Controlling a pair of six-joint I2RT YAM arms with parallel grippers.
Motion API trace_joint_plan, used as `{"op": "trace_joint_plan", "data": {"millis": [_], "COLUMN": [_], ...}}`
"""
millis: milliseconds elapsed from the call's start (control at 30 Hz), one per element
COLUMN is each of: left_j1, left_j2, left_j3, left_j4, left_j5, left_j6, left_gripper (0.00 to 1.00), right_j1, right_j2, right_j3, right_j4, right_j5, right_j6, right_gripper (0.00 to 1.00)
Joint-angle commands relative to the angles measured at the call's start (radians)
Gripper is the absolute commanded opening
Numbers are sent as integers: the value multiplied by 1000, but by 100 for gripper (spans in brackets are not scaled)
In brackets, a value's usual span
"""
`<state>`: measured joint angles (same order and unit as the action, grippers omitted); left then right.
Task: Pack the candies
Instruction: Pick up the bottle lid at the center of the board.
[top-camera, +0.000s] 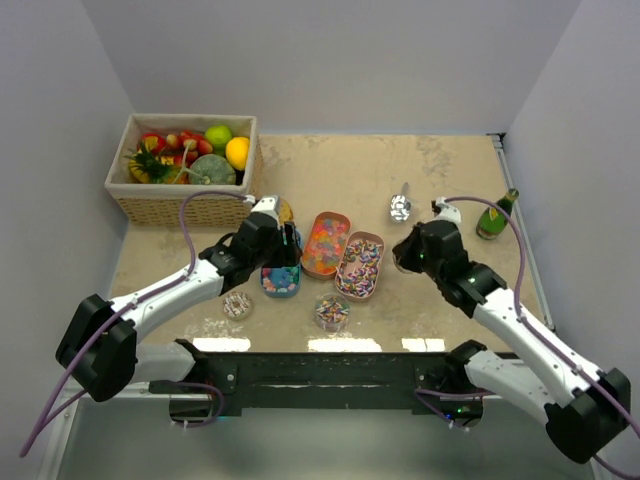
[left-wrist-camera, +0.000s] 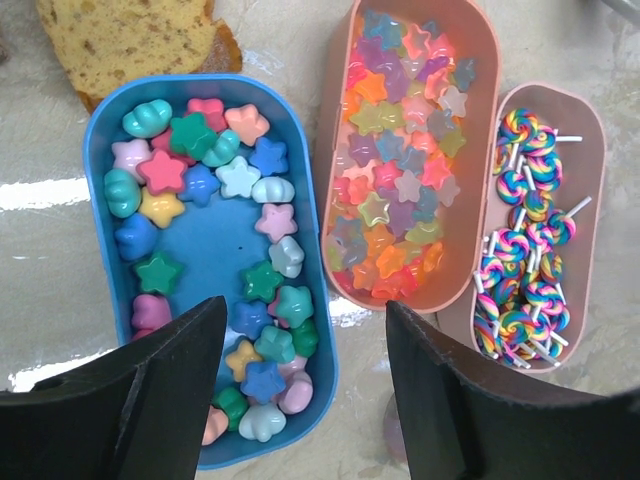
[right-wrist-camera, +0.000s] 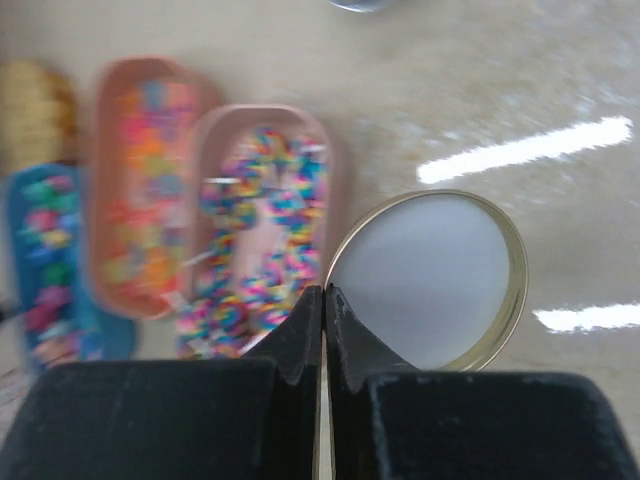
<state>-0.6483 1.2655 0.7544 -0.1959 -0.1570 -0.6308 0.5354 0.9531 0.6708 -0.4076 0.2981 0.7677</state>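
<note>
The candies lie in three oblong trays side by side. Pastel stars and shells fill a blue tray (top-camera: 280, 281) (left-wrist-camera: 205, 250). Orange-red gummy stars fill a pink tray (top-camera: 326, 243) (left-wrist-camera: 395, 150). Swirled lollipops fill a second pink tray (top-camera: 360, 265) (left-wrist-camera: 530, 240) (right-wrist-camera: 262, 230). My left gripper (top-camera: 288, 250) (left-wrist-camera: 305, 310) hangs open over the near end of the blue tray, holding nothing. My right gripper (top-camera: 402, 258) (right-wrist-camera: 324, 290) is shut on the rim of a round gold-edged lid (right-wrist-camera: 440, 280), just right of the lollipop tray.
A small jar of mixed sweets (top-camera: 332, 311) and a round iced donut stand near the front edge. A cake slice (left-wrist-camera: 130, 40) lies behind the blue tray. Fruit basket (top-camera: 185, 160) back left; silver object (top-camera: 400, 208) and green bottle (top-camera: 497, 214) at right.
</note>
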Motion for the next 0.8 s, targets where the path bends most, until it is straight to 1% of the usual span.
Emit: {"op": "trace_joint_plan", "data": {"millis": [0,67,100,133,167,200,233,267,300,333,367,400,433,467,500,533,600,667,700,767], "left_j1": [6,6,4,4,4,4,6,6,4,4,4,3,4,4,3,4,6,6,4,4], "left_j2": [-37,-47,-66,-78,-92,-124,-141,-156,-181,-190,-196,-209,-218,-222,-233,-236,-244,-247,-245,-252], "left_j3": [-9,-24,-32,-42,-68,-82,-96,-119,-122,-113,-87,-76,-70,-64,-63,-63,-53,-12,0,34], "left_j4": [116,180,232,309,352,393,474,518,545,549,544,537,544,555,567,587,581,526,512,463], "left_j5": [83,121,157,199,227,285,315,344,414,451,489,569,602,640,736,795,942,1002,1067,1097], "left_j6": [49,77,88,103,132,147,166,199,224,250,296,321,338,361,377,396,469,538,566,626], "left_gripper": [70,70,70,70,70,70,71,71,71,71,71,71,71,71,71,71,71,71,71,71], "right_j1": [-2,-2,-2,-2,-2,-2,-2,0,-2,-2,-2,-2,0,0,-2,0,0,-2,-2,-2], "right_j2": [-88,-99,-102,-106,-109,-112,-112,-109,-109,-108,-102,-100,-99,-100,-103,-106,-103,-97,-90,-85], "right_j3": [136,199,213,243,253,260,277,285,289,294,300,306,314,314,314,311,305,300,294,274], "right_j4": [147,150,164,164,159,167,170,171,193,202,213,228,236,251,285,300,338,332,337,352], "right_j5": [-375,-456,-541,-563,-591,-659,-698,-732,-764,-845,-887,-937,-1021,-1069,-1105,-1161,-1215,-1243,-1258,-1295], "right_j6": [-168,-203,-214,-225,-228,-226,-229,-231,-225,-205,-199,-194,-180,-176,-159,-147,-127,-117,-108,-102], "right_gripper": [0,0,0,0,0,0,0,0,0,0,0,0,0,0,0,0,0,0,0,0]}}
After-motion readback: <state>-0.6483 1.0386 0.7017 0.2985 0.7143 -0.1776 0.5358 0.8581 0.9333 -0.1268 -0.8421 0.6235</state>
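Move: The lid is already pinched in the right fingers, from the left hand about 27 cm right, level front to back and 1 cm up. From the right hand, the left gripper is roughly 26 cm left, 2 cm ahead and 3 cm lower; the lollipop tray is 7 cm left, 4 cm ahead, and the jar 14 cm left, 7 cm back, both some 10 cm below. The gummy tray is 10 cm right of the left hand, 7 cm ahead, 8 cm below. The lid, still pinched by its rim, goes up about 20 cm with the right hand, then mainly left and back towards the left gripper, while that hand turns counter-clockwise until its fingers point left. The left hand rises to meet it, going right and back too, swinging clockwise some 55 degrees, fingers staying open. ##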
